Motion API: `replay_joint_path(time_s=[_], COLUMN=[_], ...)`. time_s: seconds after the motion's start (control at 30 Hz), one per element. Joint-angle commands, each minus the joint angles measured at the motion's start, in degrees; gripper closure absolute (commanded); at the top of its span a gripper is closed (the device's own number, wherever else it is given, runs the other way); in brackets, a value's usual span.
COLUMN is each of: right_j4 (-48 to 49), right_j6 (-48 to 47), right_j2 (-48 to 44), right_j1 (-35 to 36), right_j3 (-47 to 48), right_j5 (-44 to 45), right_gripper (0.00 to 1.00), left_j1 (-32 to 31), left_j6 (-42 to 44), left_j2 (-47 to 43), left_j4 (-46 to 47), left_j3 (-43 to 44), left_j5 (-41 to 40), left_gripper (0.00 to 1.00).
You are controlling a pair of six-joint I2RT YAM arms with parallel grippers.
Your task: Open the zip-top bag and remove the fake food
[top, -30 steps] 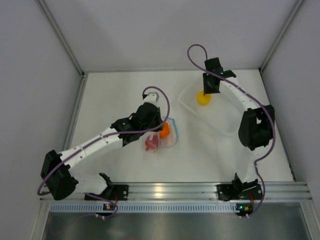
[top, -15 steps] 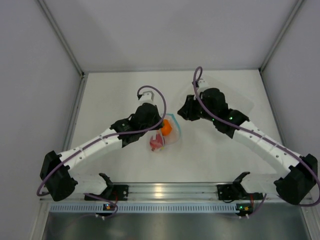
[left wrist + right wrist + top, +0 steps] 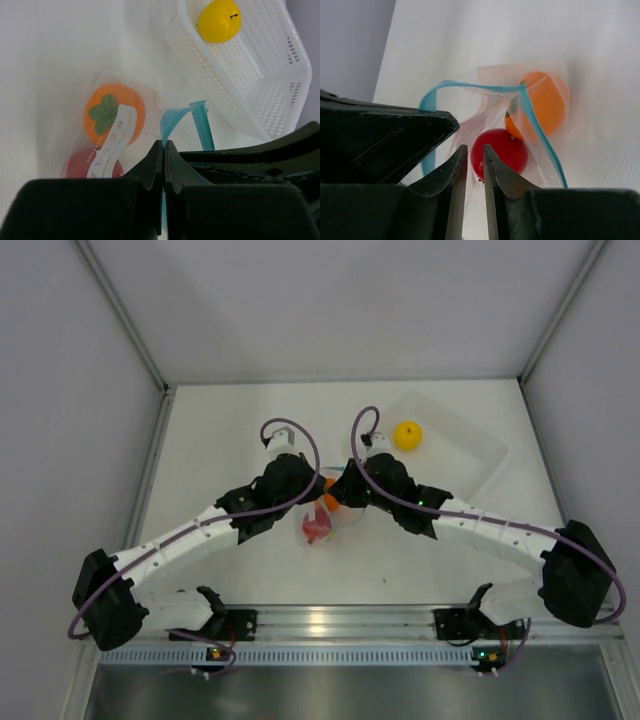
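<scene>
The zip-top bag (image 3: 338, 522) lies mid-table, its mouth pulled open. My left gripper (image 3: 164, 145) is shut on the light blue zip strip (image 3: 172, 120) and holds that edge up. Inside the pouch lie two of the fake food pieces, an orange fruit with a green top (image 3: 114, 117) and a red fruit (image 3: 502, 150). My right gripper (image 3: 475, 148) sits at the bag's mouth, jaws a narrow gap apart with nothing clearly between them, tips just short of the red fruit. The yellow fruit (image 3: 407, 435) rests in the white tray.
The white mesh-walled tray (image 3: 470, 440) stands at the back right, close behind the bag. The two wrists nearly touch above the bag; the left gripper's black body (image 3: 380, 135) fills the left of the right wrist view. Side walls border the table.
My right arm swung from the tray across to the bag, leaving the yellow fruit in the tray, and its jaws narrowed. The left gripper kept its hold on the zip strip.
</scene>
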Motion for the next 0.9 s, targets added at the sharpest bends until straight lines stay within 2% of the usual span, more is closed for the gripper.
replay_joint_path(time_s=[0.0,0.13,0.27,0.47,0.67,0.8,0.87], right_j4=[6.8,9.4,6.3,-8.5,-16.7,-26.9,-29.0], right_j6=[3.4,5.2,3.2,-5.6,-13.5,-19.2,-20.7], right_j2=[3.1,6.2,10.2,13.8,14.0,14.5,14.1], right_j1=[1.4,1.5,1.9,1.8,0.9,0.4,0.4], right_j3=[0.3,0.3,2.1,7.0,9.2,14.1,16.1], right_j5=[4.7,7.1,13.8,25.6,29.8,33.5,33.8], right_gripper=[0.80,0.80,0.80,0.79,0.79,0.79,0.79], left_j1=[0.1,0.1,0.1,0.2,0.4,0.4,0.4], left_j6=[-3.1,-4.2,-5.2,-6.0,-7.6,-8.2,-8.3], left_j2=[-2.6,-3.5,-4.0,-5.2,-5.6,-6.4,-7.0], left_j4=[5.3,6.5,6.7,6.7,6.6,6.6,6.5], left_j3=[-0.4,-1.5,-1.8,-4.2,-6.7,-8.2,-9.5], left_j5=[-1.7,-1.5,-1.3,-2.9,-3.3,-2.9,-3.1], left_gripper=[1.00,1.00,1.00,1.00,1.00,1.00,1.00])
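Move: Just ahead of the right hand, about 4 cm out and some 4 cm below, the bag's open mouth gapes, with the orange fruit about 5 cm ahead and 1 cm left, and the red fruit level with the hand and 4 cm left, both roughly 11 cm down. The white basket's middle is some 18 cm farther out and 24 cm right. From the left hand, pinching the rim, the mouth is about 2 cm ahead and 3 cm right, slightly below. Dipping forward and down some 8 cm into the bag's mouth, the right hand then sweeps about 8 cm to its right, dragging the rim from inside as it rolls some 40 degrees, left side dropping; its fingers stay slightly open. The left hand keeps its pinch on the blue strip, rising a little before sinking about 3 cm and easing left against the pull. ##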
